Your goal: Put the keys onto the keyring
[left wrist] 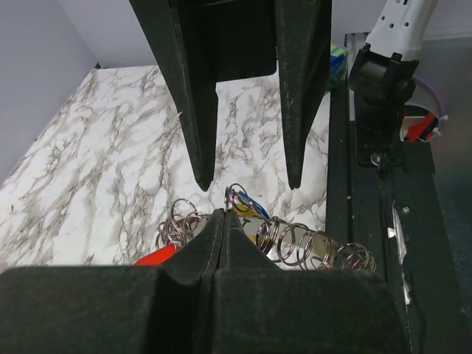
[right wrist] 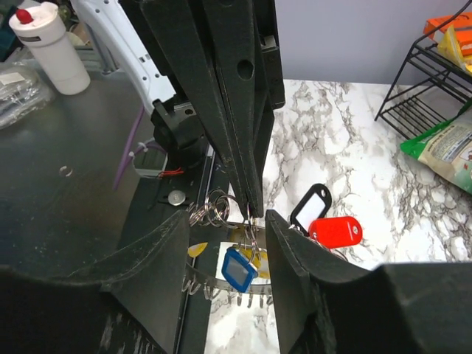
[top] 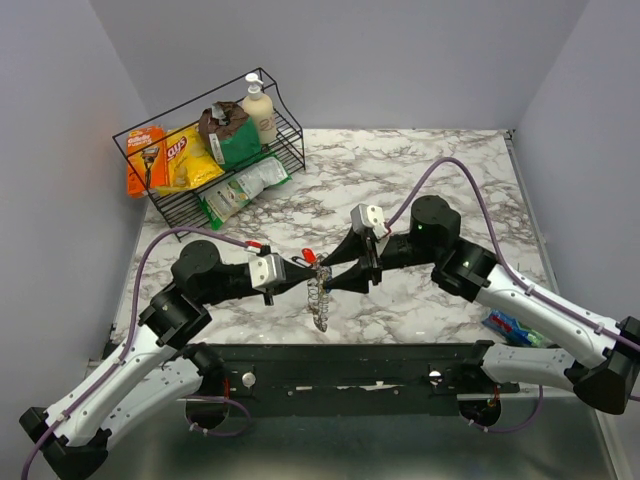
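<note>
My left gripper (top: 306, 272) (left wrist: 223, 214) is shut on the keyring (left wrist: 236, 193) (right wrist: 252, 223), a thin silver ring pinched at its fingertips above the table. A blue-headed key (right wrist: 240, 269) hangs from that ring. Red-headed (right wrist: 335, 231) (top: 308, 256) and black-framed (right wrist: 310, 205) ones dangle beside it. A metal strip strung with several more rings (left wrist: 324, 251) (top: 320, 300) hangs below. My right gripper (top: 328, 274) (right wrist: 226, 215) (left wrist: 249, 184) faces the left one, open. Its fingers stand on either side of the held ring and the blue head and grip neither.
A black wire basket (top: 290, 150) holding snack bags and a bottle stands at the back left. A blue packet (top: 515, 328) lies near the right arm. The black mounting rail (top: 350, 365) runs along the near edge. A white bottle (right wrist: 55, 51) stands off the table.
</note>
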Controlling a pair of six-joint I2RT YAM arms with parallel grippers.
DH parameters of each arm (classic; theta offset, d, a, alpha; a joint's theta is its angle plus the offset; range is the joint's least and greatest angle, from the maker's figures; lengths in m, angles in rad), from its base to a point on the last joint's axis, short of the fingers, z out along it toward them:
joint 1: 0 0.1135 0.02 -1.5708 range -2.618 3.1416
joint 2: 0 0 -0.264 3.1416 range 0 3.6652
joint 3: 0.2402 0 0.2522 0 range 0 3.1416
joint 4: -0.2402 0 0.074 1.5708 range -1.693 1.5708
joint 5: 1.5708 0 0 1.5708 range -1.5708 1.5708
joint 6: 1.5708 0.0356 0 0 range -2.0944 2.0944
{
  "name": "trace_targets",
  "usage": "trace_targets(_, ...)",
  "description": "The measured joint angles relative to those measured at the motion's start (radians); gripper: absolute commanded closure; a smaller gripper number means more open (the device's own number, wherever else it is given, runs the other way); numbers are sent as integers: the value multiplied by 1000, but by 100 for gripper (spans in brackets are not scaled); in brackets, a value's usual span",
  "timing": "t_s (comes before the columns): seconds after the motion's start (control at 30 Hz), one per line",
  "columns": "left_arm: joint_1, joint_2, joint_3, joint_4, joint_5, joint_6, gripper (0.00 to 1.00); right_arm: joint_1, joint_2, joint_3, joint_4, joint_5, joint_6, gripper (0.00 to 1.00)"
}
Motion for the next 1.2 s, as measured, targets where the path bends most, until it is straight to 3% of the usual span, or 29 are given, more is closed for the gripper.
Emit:
trace_targets(0.3, 0, -2, 0, 26, 19, -14, 100, 0, 35, 0, 6, -12, 20, 59)
trace_targets(0.43, 0, -6, 0, 34, 24, -19, 100, 0, 35, 0, 16, -12, 23, 83)
trace_targets(0.57, 0, -13, -5, 46, 35, -26, 100, -1, 35, 0, 28, -11, 27, 99)
trace_targets(0.93, 0, -6, -7, 37, 36, -28, 100, 0, 35, 1, 5, 11, 24, 100)
trace_targets(1.03, 0, 12, 13, -17, 30, -3, 88, 0, 45, 12, -35, 30, 14, 99)
trace_targets(1.07, 0, 16, 19, -28, 26, 8, 79, 0, 50, 19, -53, 37, 11, 100)
trace_targets(1.2, 0, 51, 67, -125, 20, 64, 57, 2, 62, 43, -127, 70, -13, 100)
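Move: The left fingers still pinch the keyring, its loop poking about 1 cm to the right of that hand. From the open right hand the loop lies some 1 cm to the left and 1 cm below, level fore and aft. From the right hand, the red tag hangs about 4 cm ahead, 3 cm left and 4 cm below, and the blue tag about 1 cm left and 4 cm below, level fore and aft. Right fingers pinch the keyring's loop, both hands sink, right about 3 cm, and left fingers part, releasing it. ##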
